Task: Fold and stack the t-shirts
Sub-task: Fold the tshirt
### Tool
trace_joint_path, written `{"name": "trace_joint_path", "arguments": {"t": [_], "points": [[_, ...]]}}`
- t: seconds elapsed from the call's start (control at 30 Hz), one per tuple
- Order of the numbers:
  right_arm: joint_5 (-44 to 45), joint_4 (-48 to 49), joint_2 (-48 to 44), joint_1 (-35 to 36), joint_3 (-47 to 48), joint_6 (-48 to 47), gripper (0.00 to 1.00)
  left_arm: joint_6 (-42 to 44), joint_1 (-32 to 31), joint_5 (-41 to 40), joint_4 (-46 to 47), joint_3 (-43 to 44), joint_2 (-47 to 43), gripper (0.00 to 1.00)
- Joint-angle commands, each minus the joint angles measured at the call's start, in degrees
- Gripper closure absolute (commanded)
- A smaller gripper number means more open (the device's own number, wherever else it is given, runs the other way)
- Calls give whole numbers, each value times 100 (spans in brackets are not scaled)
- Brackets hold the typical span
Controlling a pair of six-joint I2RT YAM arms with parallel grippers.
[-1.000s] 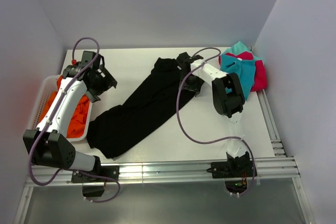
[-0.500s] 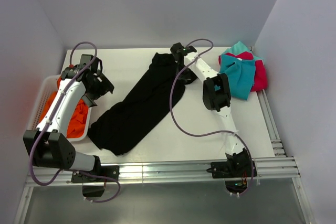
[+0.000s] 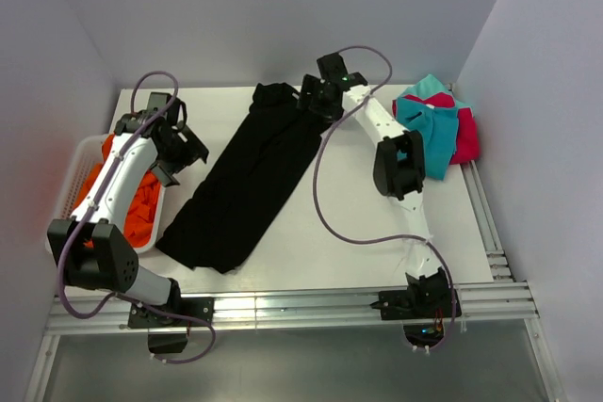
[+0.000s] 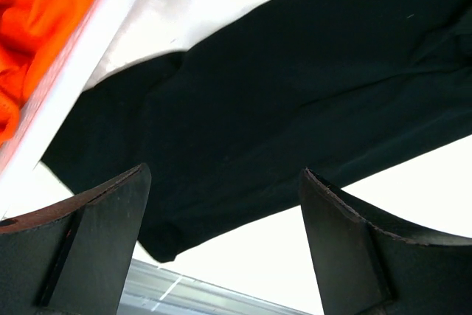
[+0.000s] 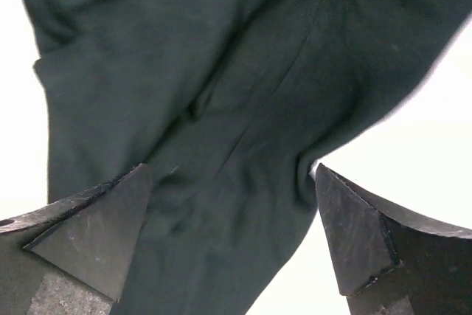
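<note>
A large black t-shirt (image 3: 250,185) lies as a long, roughly folded strip running diagonally from the near left to the far middle of the table; it shows too in the left wrist view (image 4: 295,86) and the right wrist view (image 5: 221,108). My right gripper (image 3: 316,101) hovers over its far end, and its jaws (image 5: 232,167) stand open with wrinkled black cloth below them. My left gripper (image 3: 184,152) is open above the shirt's near-left part (image 4: 225,171), holding nothing. An orange t-shirt (image 3: 141,209) lies bunched in a basket. Teal (image 3: 429,129) and pink-red (image 3: 466,138) t-shirts sit piled at the far right.
The white basket (image 3: 68,190) stands along the left edge of the table, its rim (image 4: 81,57) close to my left gripper. Metal rails (image 3: 311,303) run along the near edge. Walls close in the left, back and right sides.
My right gripper carried the black shirt's far end back and to the left, stretching the shirt straighter, then let go. The left gripper barely moved.
</note>
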Motion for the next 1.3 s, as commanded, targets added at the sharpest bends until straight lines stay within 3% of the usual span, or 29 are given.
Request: {"name": "trace_joint_path", "arguments": {"t": [0.0, 0.13, 0.23, 0.37, 0.5, 0.67, 0.97, 1.27], "points": [[228, 694, -1570, -23, -360, -50, 0, 61, 19, 75, 283, 483, 107, 12], [484, 581, -3317, 38, -2070, 2, 0, 113, 19, -48, 397, 712, 195, 12], [414, -102, -3926, 275, -2889, 2, 0, 157, 19, -93, 563, 581, 186, 12], [-174, -720, -4262, 863, -3876, 142, 0, 114, 19, 21, 792, 265, 195, 12], [-587, -572, -4464, 1820, -4719, 266, 0, 43, 19, 127, 968, 45, 168, 12], [-1124, -343, -4193, 2411, -4827, 477, 0, 52, 19, 127, 1012, -8, 98, 12], [-1011, -826, -3288, 3325, -3834, 442, 0, 52, 28, 118, 1047, -395, -350, 12], [-606, -1037, -2611, 3422, -3728, 556, 0, 149, 160, 153, 942, -562, -649, 11]]}}
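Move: The near right end of the black t-shirt lies about 46 cm back from the right hand, some 20 cm to its left and 7 cm below. The t-shirt's far end is almost under this hand, its middle about 4 cm left. The near left corner is roughly 19 cm left of the near right end and 7 cm farther out; the basket's middle stands 28 cm left of that end and 18 cm farther out. From the left hand, the near right end is about 21 cm back, 9 cm right and 15 cm below. With its fingers already wide open, the right hand lifts away from the t-shirt's far end and arcs back over the cloth, climbing about 20 cm and sinking again, then veers left and dips towards the near part of the right edge, ending some 36 cm back and 15 cm left of its start. On the way the wrist turns counter-clockwise by roughly 35 degrees and tips the fingers more steeply down, still open and above the cloth, while the open left hand hovers, swaying a few centimetres forward and partly back. ##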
